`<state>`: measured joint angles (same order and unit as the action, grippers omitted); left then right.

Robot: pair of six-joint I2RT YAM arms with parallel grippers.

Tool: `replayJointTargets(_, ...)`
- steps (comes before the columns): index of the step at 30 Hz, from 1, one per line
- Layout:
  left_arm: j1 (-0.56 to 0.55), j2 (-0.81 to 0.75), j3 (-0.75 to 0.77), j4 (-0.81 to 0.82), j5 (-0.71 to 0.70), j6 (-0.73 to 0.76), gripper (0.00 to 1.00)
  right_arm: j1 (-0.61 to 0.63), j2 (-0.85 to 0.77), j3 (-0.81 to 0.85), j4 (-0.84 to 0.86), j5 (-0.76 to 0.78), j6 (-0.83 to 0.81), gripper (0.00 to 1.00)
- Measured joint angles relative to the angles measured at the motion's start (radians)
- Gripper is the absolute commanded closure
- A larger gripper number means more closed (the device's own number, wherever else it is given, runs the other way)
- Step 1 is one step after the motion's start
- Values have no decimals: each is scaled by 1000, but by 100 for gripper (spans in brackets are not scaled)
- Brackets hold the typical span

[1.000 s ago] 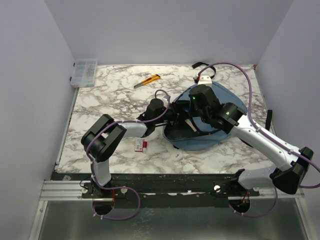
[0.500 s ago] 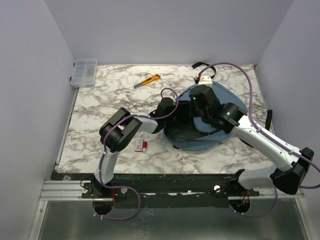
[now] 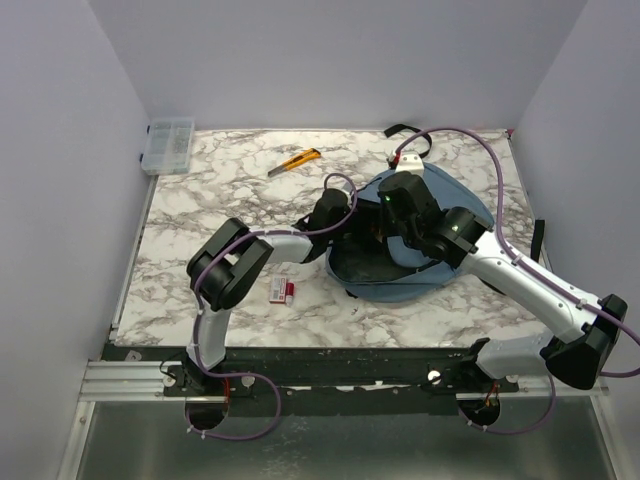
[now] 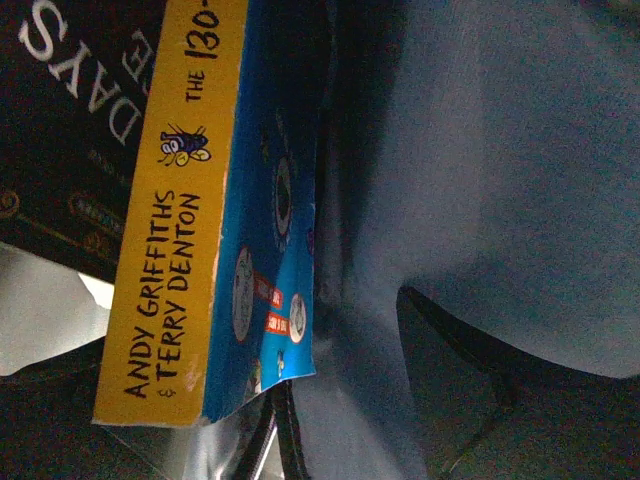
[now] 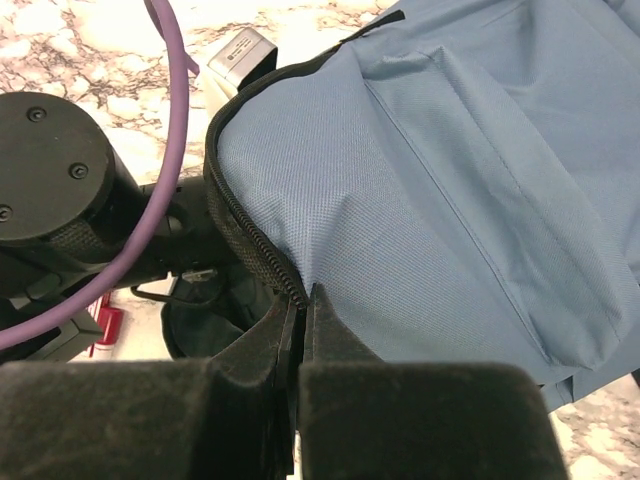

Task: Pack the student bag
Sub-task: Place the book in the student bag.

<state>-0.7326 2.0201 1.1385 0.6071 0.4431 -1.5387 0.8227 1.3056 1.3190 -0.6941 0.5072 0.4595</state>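
Observation:
The dusty-blue student bag (image 3: 440,215) lies at centre right with its dark mouth (image 3: 365,268) facing left. My left gripper (image 3: 353,232) reaches into that mouth, its tips hidden from above. Inside the bag, a book with a yellow spine and blue cover (image 4: 190,250) stands beside a dark book (image 4: 70,110). It lies loose: one dark finger (image 4: 450,400) stands far off to its right, so the jaws are apart. My right gripper (image 5: 303,296) is shut on the bag's zipper edge (image 5: 250,250) and holds the flap up.
On the marble top are a clear plastic box (image 3: 169,145) at the back left, a yellow utility knife (image 3: 296,160) and a small red-and-white item (image 3: 282,290) near the left arm. Black straps (image 3: 402,131) trail behind the bag. Walls close both sides.
My left arm has pushed further into the bag's mouth. The pale book seen in the opening a second ago is out of sight from above. The right arm has held still.

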Motion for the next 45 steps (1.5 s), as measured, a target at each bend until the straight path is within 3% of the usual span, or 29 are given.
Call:
replayJointTargets(11, -1, -94, 63, -367, 53, -16, 12, 0, -12, -12, 3, -4, 0, 99)
replayJointTargets(15, -1, -105, 85, -456, 55, -9, 2, 0, -21, -13, 2, -5, 0, 99)
replayJointTargets(25, -3, -133, 135, -634, 24, 37, 18, 0, -38, -42, 13, -24, 5, 99)
replayJointTargets(29, -16, -76, 330, -751, -26, 54, 3, 0, -39, -46, 17, -24, 4, 99)
replayJointTargets(31, -18, -34, 422, -777, -34, 82, 2, -9, -42, -43, 22, -11, 3, 99)
replayJointTargets(34, -21, -61, 356, -750, -72, 131, 2, -10, -47, -43, 18, -23, 5, 100)
replayJointTargets(40, -2, -274, -58, -549, -101, 197, 3, -6, -69, -61, 20, -45, 11, 100)
replayJointTargets(45, 24, -400, -161, -459, -98, 284, 4, -6, -71, -65, 18, -45, 11, 99)
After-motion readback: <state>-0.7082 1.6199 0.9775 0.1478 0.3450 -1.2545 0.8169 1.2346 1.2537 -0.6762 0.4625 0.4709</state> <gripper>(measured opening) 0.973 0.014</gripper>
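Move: The blue book, already let go inside the bag, lies beside the left hand's parted fingers: its middle is about 6 cm to the right, some 5 cm ahead and 3 cm lower. Under it, roughly 7 cm below the hand, is the black book, about as far ahead and to the right. The bag's left rim is some 7 cm left and 3 cm back. From the right hand the blue book is about 6 cm ahead, level sideways, and 14 cm down. Backward first, by about 3 cm, the left hand eases away from the blue book as its fingers spread to nearly full width; it makes a brief poke forward, right and up, then draws left and back out towards the bag's left rim, ending some 8 cm left of its start, fingers tipped about 15 degrees farther down. The right hand keeps its pinch on the zip edge, drifting back barely a centimetre. ##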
